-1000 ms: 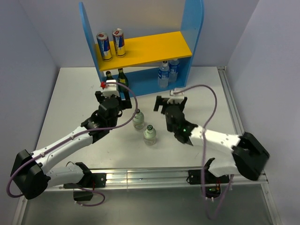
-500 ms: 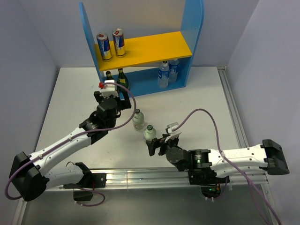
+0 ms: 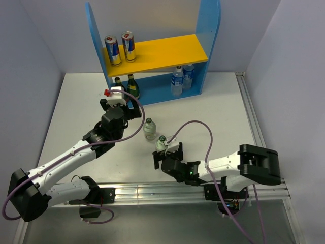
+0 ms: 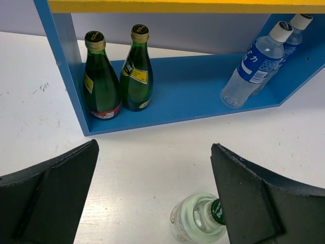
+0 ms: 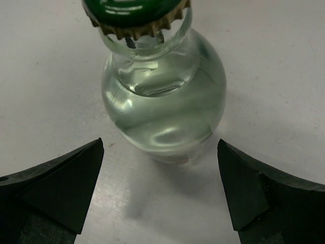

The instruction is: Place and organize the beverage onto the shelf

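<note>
The shelf [image 3: 209, 35] holds two cans [image 3: 112, 50] on its yellow board. Two blue-labelled water bottles [image 3: 176, 81] [image 4: 253, 68] stand on its blue bottom board [image 4: 188, 91]. Two pale-green bottles stand upright on the table. The farther one [image 3: 150, 129] [image 4: 199, 219] is beside my left gripper's right finger [image 4: 259, 201]. My left gripper [image 3: 120, 108] [image 4: 155, 195] is open and holds nothing. The nearer pale-green bottle [image 3: 161, 144] [image 5: 163, 109] stands just ahead of my right gripper [image 3: 167, 154] [image 5: 160, 190], which is open and level with the bottle's base, not touching it.
Two dark green gold-necked bottles [image 3: 132, 85] [image 4: 137, 71] stand at the left end of the bottom board. The right half of the yellow board [image 3: 172, 51] is bare. A metal rail [image 3: 167, 190] runs along the table's near edge, and grey walls close in the sides.
My right arm swung from the middle of the table down toward the near edge, and its open gripper now faces the nearer pale-green bottle. My left gripper hardly moved.
</note>
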Tool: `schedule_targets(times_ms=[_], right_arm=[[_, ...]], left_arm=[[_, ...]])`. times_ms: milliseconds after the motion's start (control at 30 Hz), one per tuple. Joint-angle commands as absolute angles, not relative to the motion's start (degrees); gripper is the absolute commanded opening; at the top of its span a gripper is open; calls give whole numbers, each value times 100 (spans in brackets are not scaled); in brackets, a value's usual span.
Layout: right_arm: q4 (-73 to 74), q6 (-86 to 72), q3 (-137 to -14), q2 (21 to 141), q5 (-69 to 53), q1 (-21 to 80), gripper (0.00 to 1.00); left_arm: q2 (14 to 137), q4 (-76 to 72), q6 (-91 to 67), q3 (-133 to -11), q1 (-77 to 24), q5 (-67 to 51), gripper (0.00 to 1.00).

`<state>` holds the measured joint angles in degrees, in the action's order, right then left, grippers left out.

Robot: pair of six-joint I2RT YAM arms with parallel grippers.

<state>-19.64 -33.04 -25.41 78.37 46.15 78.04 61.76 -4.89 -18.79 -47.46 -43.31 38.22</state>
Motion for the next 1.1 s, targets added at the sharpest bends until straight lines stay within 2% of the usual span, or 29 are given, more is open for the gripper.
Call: schedule_targets(times_ms=[0, 267, 367, 433, 467, 567, 600, 667, 700, 833, 933, 1033, 1067], right_arm=[[-2969, -3024, -2707, 8226, 4957, 7638, 100], [-4402, -2532, -2733, 9078, 5422, 7269, 99], [-4623, -2399, -2830, 9333, 5546, 7172, 95], [-4867, -2347, -2795, 9430, 5616, 7119, 86], [-4947, -2321, -2743, 9448, 5686, 7102, 81], [-4984, -2250, -2742, 9448, 5906, 7040, 58], [-4940, -2215, -2751, 9413, 5898, 7005, 43], [-4686, -2171, -2812, 9186, 5854, 6996, 23], [-4493, -2241, -2856, 9054, 5871, 6996, 3], [-3168, -2198, -3215, 7801, 6327, 7031, 0], [-3137, -1365, -3392, 6877, 6548, 7005, 0], [-2684, -774, -3883, 6252, 5953, 6620, 0], [-2463, -773, -4355, 6188, 5767, 6209, 0]], left_arm=[[6117, -527, -1916, -4816, -4333, 3735, 99], [6143, -606, -1890, -4764, -4333, 3674, 99], [6196, -633, -1881, -4764, -4333, 3639, 99], [6223, -642, -1881, -4755, -4333, 3612, 99], [6223, -650, -1881, -4746, -4333, 3595, 99], [6214, -694, -1890, -4694, -4333, 3568, 99], [6214, -703, -1881, -4693, -4333, 3560, 99], [6205, -694, -1881, -4693, -4333, 3560, 99], [6214, -686, -1890, -4693, -4333, 3560, 99], [6100, -694, -1890, -4632, -4342, 3568, 99], [6038, -703, -1907, -4597, -4342, 3577, 99], [6012, -712, -1907, -4579, -4342, 3603, 99], [6012, -712, -1916, -4588, -4342, 3621, 99]])
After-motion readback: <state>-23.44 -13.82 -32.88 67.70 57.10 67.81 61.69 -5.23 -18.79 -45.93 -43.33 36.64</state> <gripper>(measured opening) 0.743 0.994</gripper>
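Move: The clear soda bottle with the green cap stands upright about 6 cm straight ahead of the open right hand, its middle roughly level with the fingers. A second soda bottle stands about 14 cm ahead and 6 cm to the left of that hand; the nearer water bottle on the lower shelf is some 36 cm ahead and 8 cm to the right. From the left hand, the first soda bottle lies around 14 cm right, 10 cm back and 20 cm below. Around the near soda bottle the right hand slides its open fingers, going forward about 6 cm and sinking slightly, then closes them on the glass body. Keeping that grip, it lifts the bottle off the table, rising some 13 cm while drifting about 4 cm right; the hand swings roughly 15 degrees clockwise and tips up towards level. ##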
